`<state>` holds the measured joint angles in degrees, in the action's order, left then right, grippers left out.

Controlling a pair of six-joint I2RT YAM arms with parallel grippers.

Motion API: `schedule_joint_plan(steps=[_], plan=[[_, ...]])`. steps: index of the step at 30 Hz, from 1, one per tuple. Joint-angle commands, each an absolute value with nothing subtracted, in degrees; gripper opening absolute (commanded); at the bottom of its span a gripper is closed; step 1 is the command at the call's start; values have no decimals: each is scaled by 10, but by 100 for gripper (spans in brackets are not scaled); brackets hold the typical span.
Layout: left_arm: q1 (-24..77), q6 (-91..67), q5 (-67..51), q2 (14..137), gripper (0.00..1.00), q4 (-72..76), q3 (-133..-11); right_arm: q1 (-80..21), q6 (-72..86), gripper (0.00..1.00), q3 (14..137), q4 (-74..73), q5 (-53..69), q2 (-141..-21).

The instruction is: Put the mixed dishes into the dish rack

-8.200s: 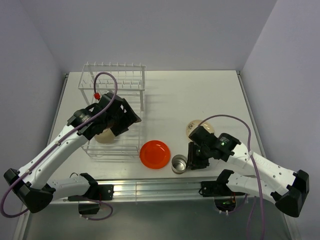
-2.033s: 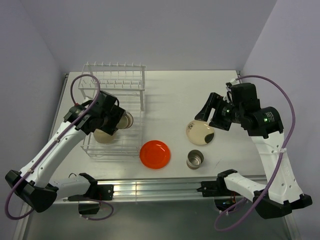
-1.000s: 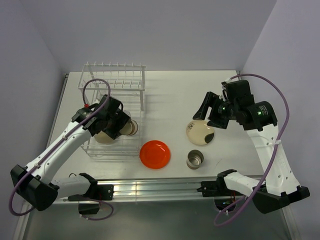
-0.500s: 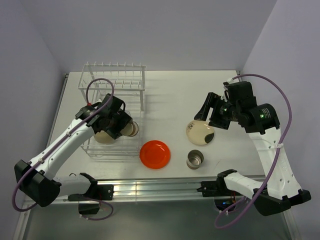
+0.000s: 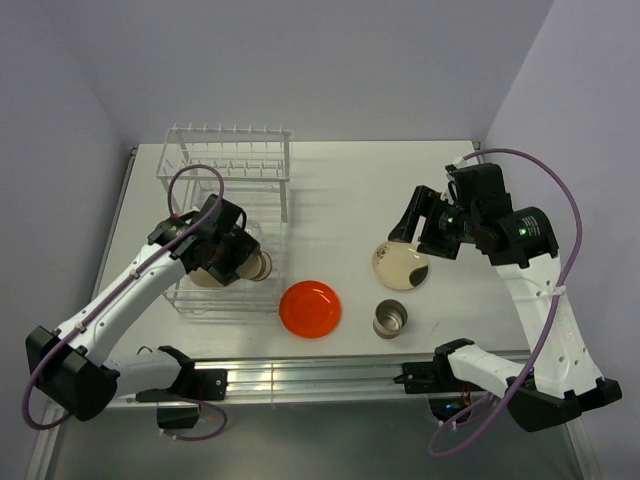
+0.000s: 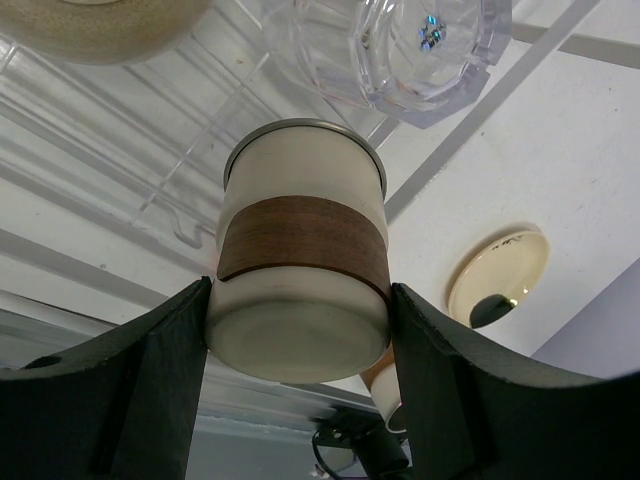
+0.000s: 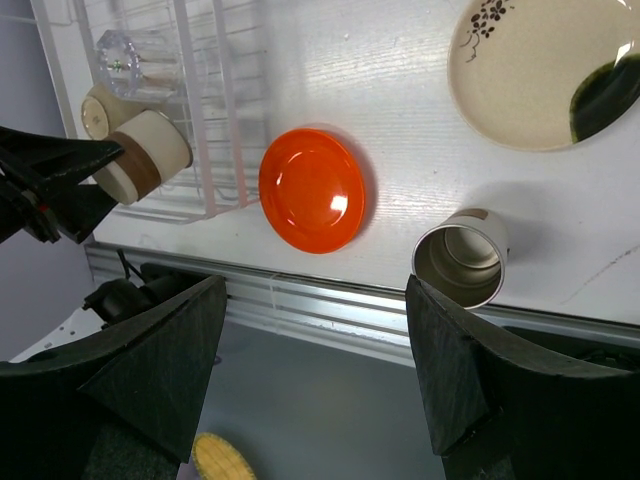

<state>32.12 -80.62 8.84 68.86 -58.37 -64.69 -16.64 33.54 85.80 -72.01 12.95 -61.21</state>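
The white wire dish rack (image 5: 283,200) stands at the back left. A white-beige bowl (image 5: 200,275) and a clear glass (image 6: 400,40) sit in its basket. My left gripper (image 5: 245,262) hangs over the basket's near right part, shut on a small steel cup (image 6: 300,270) with a cream wall and a brown band, held on its side. The orange-red plate (image 5: 310,308), the cream plate (image 5: 402,264) and a second steel cup (image 5: 391,318) lie on the table. My right gripper (image 5: 412,232) hovers high over the cream plate, open and holding nothing.
The table's near edge is an aluminium rail (image 5: 330,375) just below the orange-red plate and the loose cup. The rack's raised prong row (image 5: 230,132) runs along its far end. Purple-grey walls close the table at the back and sides.
My left gripper has shifted a little toward the near side over the basket with the cup still in it. The right arm has let go of the second cup and risen well above the table.
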Motion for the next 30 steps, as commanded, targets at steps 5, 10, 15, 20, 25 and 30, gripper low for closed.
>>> schedule_joint_plan(steps=[5,10,15,20,25,30], plan=[[306,-788,97,713,0,-587,-657,-171,330,79,850,-713,124,-600],[295,-774,90,733,0,-575,-657,-171,330,80,843,-713,120,-597],[287,-759,86,758,0,-569,-664,-171,330,79,818,-713,118,-592],[280,-737,82,797,0,-558,-682,-171,326,80,795,-718,114,-591],[274,-727,86,835,0,-558,-707,-171,323,79,788,-718,113,-584],[270,-721,95,858,0,-557,-735,-171,322,80,779,-717,112,-582]])
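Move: Straight ahead of the left hand, which holds the banded mug, the free spot on the rack's lower tier is about 4 cm off and 9 below. The bowl sits some 10 cm left of that hand and 2 ahead, the clear glass about 10 ahead and 2 right; the red plate is 15 right and 6 back. From the empty right hand, the patterned plate lies about 10 cm ahead, 2 right; the metal mug 5 back, 3 left, both far below. Lowering the banded mug into the rack's lower tier between bowl and glass, the left hand sinks about 4.5 cm while easing forward, then stops sinking and slides level forward towards the glass, some 4 cm forward in all. The wrist tips about 10 degrees, fingers keeping their pinch. The open right hand sinks about 3.5 cm towards the table, drawing slightly back. ##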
